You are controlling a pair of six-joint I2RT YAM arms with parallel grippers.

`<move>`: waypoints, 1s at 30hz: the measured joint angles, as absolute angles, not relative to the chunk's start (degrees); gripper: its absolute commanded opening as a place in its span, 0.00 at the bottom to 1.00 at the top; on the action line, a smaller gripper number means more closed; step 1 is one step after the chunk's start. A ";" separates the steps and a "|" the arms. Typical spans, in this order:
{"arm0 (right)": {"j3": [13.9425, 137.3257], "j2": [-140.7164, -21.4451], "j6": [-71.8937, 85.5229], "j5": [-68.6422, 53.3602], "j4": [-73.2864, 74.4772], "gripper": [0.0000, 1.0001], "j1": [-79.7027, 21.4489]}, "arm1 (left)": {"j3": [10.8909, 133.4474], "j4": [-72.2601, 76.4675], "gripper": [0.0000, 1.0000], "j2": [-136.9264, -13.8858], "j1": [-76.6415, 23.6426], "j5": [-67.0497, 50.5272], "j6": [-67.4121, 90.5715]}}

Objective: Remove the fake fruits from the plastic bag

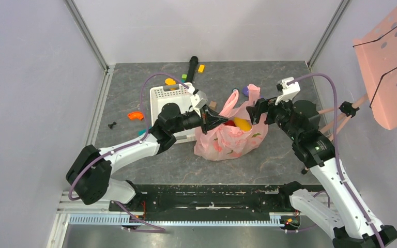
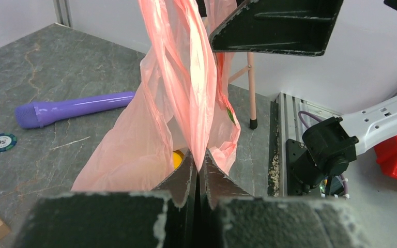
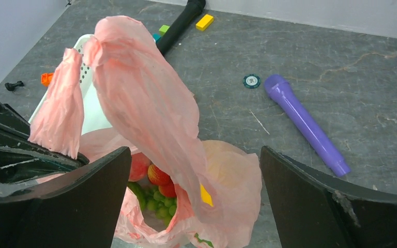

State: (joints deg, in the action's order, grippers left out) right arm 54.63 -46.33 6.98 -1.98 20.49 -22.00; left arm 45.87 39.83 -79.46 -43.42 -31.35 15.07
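Note:
The pink plastic bag (image 1: 227, 138) sits mid-table with its mouth open upward. My left gripper (image 1: 220, 120) is shut on a fold of the bag's rim, seen pinched between the fingertips in the left wrist view (image 2: 200, 166). My right gripper (image 1: 253, 111) is open wide over the bag mouth (image 3: 195, 151); one loop handle (image 3: 144, 98) drapes between the jaws, ungripped. Inside the bag I see a pink-red peach (image 3: 138, 165), red berries (image 3: 159, 174), green grapes (image 3: 161, 207) and a yellow fruit (image 3: 205, 196), which also shows in the top view (image 1: 242, 124).
The white basket (image 1: 171, 97) stands just left of the bag. A purple cylinder (image 3: 305, 124) and a poker chip (image 3: 252, 80) lie behind the bag. A black cylinder (image 1: 192, 66), a yellow block (image 1: 201, 68) and an orange piece (image 1: 134, 115) lie around. A pink perforated panel (image 1: 393, 67) stands far right.

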 measured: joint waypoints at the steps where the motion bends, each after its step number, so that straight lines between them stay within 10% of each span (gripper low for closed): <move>1: 54.61 -45.98 7.01 -1.83 20.18 0.98 -22.00 | 45.98 39.35 0.04 -79.44 -43.48 -31.31 15.09; 23: 86.00 -56.97 10.41 -8.75 26.24 0.95 -21.98 | 47.31 33.91 0.04 -78.13 -43.53 -29.02 15.07; 30: 86.04 -60.51 14.70 -8.84 27.92 0.21 -26.61 | 47.31 32.60 0.04 -77.93 -43.53 -28.73 15.05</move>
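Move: From the open right gripper, the top of the bag's free right handle stands about 10 cm above, roughly 4 cm to the left and 2 cm ahead. The yellow fruit lies in the bag some 18 cm below, 6 cm ahead and 3 cm left; the handle held by the left gripper is about 11 cm left at nearly its height, level fore and aft. From the left gripper, the free handle's top is some 7 cm right, 3 cm ahead and 12 cm higher. Raise the open right gripper about 17 cm beside the bag's free handle, then bring it left some 5 cm and sink it 2 or 3 cm to the handle's top, turning it roughly 10 degrees counter-clockwise and lifting its left side as much, while the fingers close about halfway. Keep the left gripper shut on the other handle, nearly still. ##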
